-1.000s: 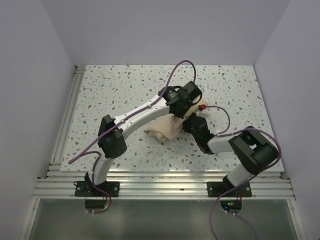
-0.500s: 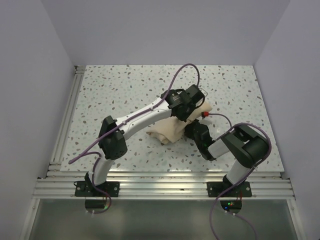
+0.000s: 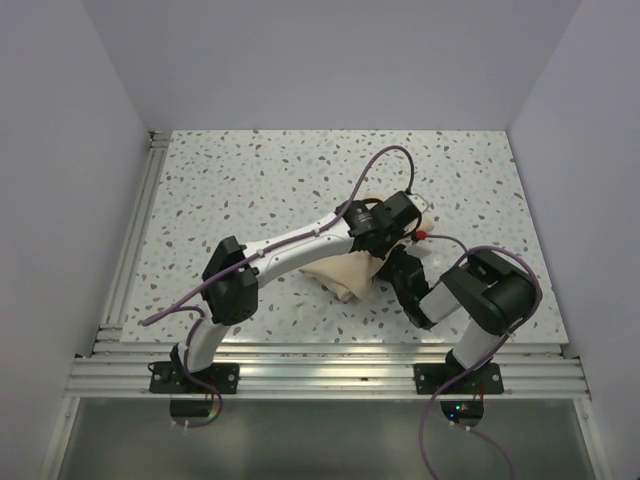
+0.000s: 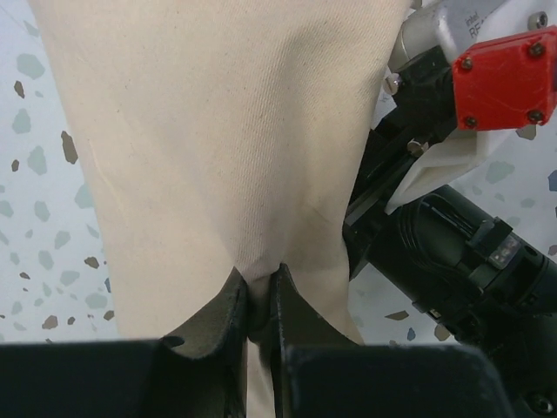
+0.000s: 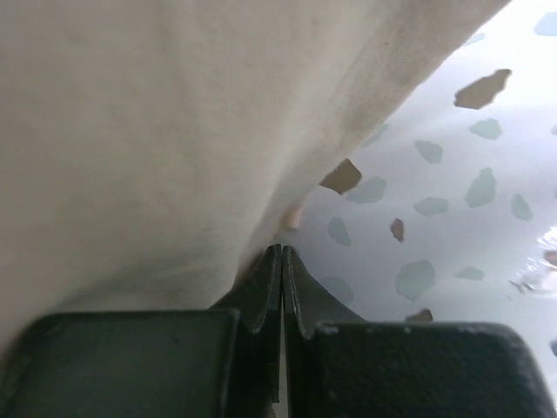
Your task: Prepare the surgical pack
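Observation:
The surgical pack (image 3: 345, 272) is a tan cloth bundle lying on the speckled table, partly hidden under both arms. My left gripper (image 3: 400, 228) reaches over it from the left. In the left wrist view that gripper (image 4: 258, 296) is shut on a pinched fold of the cloth (image 4: 218, 131), which stretches away taut. My right gripper (image 3: 401, 264) sits low at the bundle's right side. In the right wrist view its jaws (image 5: 281, 254) are pressed together at the edge of the cloth (image 5: 148, 113), with nothing visible between them.
The speckled tabletop (image 3: 250, 180) is bounded by grey walls at the left, back and right, with an aluminium rail (image 3: 330, 365) along the near edge. The right arm's wrist with a red block (image 4: 505, 77) sits close beside the left gripper. Purple cables loop above both arms.
My left gripper has moved right and nearer, pulling the cloth with it. The right arm has drawn back toward its base, and the bundle has shifted to the right.

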### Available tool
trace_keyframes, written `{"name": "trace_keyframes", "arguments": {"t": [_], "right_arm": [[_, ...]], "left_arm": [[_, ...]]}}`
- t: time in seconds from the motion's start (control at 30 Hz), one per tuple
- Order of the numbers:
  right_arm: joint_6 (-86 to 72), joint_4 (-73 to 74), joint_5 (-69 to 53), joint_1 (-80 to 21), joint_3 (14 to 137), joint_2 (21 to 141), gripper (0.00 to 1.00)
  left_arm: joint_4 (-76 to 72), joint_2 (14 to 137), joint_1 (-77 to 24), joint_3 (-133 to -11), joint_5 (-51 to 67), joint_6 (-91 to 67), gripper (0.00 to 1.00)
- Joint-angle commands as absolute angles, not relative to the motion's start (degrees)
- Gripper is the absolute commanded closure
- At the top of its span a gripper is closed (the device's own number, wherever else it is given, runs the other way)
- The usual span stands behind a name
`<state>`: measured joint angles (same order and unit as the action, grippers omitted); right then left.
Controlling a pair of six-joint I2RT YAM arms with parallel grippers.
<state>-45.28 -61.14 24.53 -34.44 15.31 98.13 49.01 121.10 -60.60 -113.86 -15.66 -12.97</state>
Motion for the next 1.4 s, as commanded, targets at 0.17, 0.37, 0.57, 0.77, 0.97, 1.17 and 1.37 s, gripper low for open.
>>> {"name": "trace_keyframes", "arguments": {"t": [0.17, 0.37, 0.57, 0.77, 0.97, 1.17, 1.37], "right_arm": [[-48.94, -48.64, 25.05, -34.72, 12.83, 91.94, 1.00], [-52.20, -33.18, 25.84, -34.72, 12.39, 81.93, 1.00], [-55.10, -17.16, 28.99, -34.63, 14.15, 71.84, 1.00], [-56.42, 1.39, 32.70, -33.67, 18.19, 61.63, 0.99], [-56.43, 17.81, 33.05, -30.07, 24.34, 56.18, 0.93], [-54.06, 26.71, 33.65, -27.86, 29.25, 45.89, 0.24], [-52.29, 30.85, 28.31, -27.51, 36.38, 51.91, 0.13]], "left_arm": [[39.03, 122.61, -63.28, -111.01, -11.25, -15.38, 1.00], [33.93, 121.29, -63.37, -105.40, -11.51, -16.08, 1.00], [26.38, 119.53, -64.34, -96.09, -13.79, -18.54, 1.00], [19.17, 116.20, -65.21, -86.59, -19.33, -21.18, 1.00], [15.30, 109.97, -65.30, -81.22, -21.27, -20.83, 0.82], [16.87, 103.81, -65.92, -79.54, -20.22, -19.34, 0.57], [21.09, 100.37, -66.71, -80.07, -17.05, -14.26, 0.41]]}}
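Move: The lifted flap of the tan wrap is already pinched in my left hand; the middle of the folded bundle it goes down to lies about 4 cm to the left of that hand and 11 cm below. The bundle's far end is some 14 cm ahead and 3 cm to the right, its near corner about 8 cm back and 9 cm left. From my right hand, shut and low at the foot of the flap, the bundle's middle is roughly 3 cm ahead and 5 cm left. I lower the pinched flap about 7 cm with my left hand, easing slightly back and right, while my right hand, still shut and low at the table, draws back about 5 cm and rightward along the foot of the flap. Then my right lifts clear, swinging farther right and tipping down as its fingers open wide; my left lets go of the wrap, opening to about half and rising some 5 cm. ##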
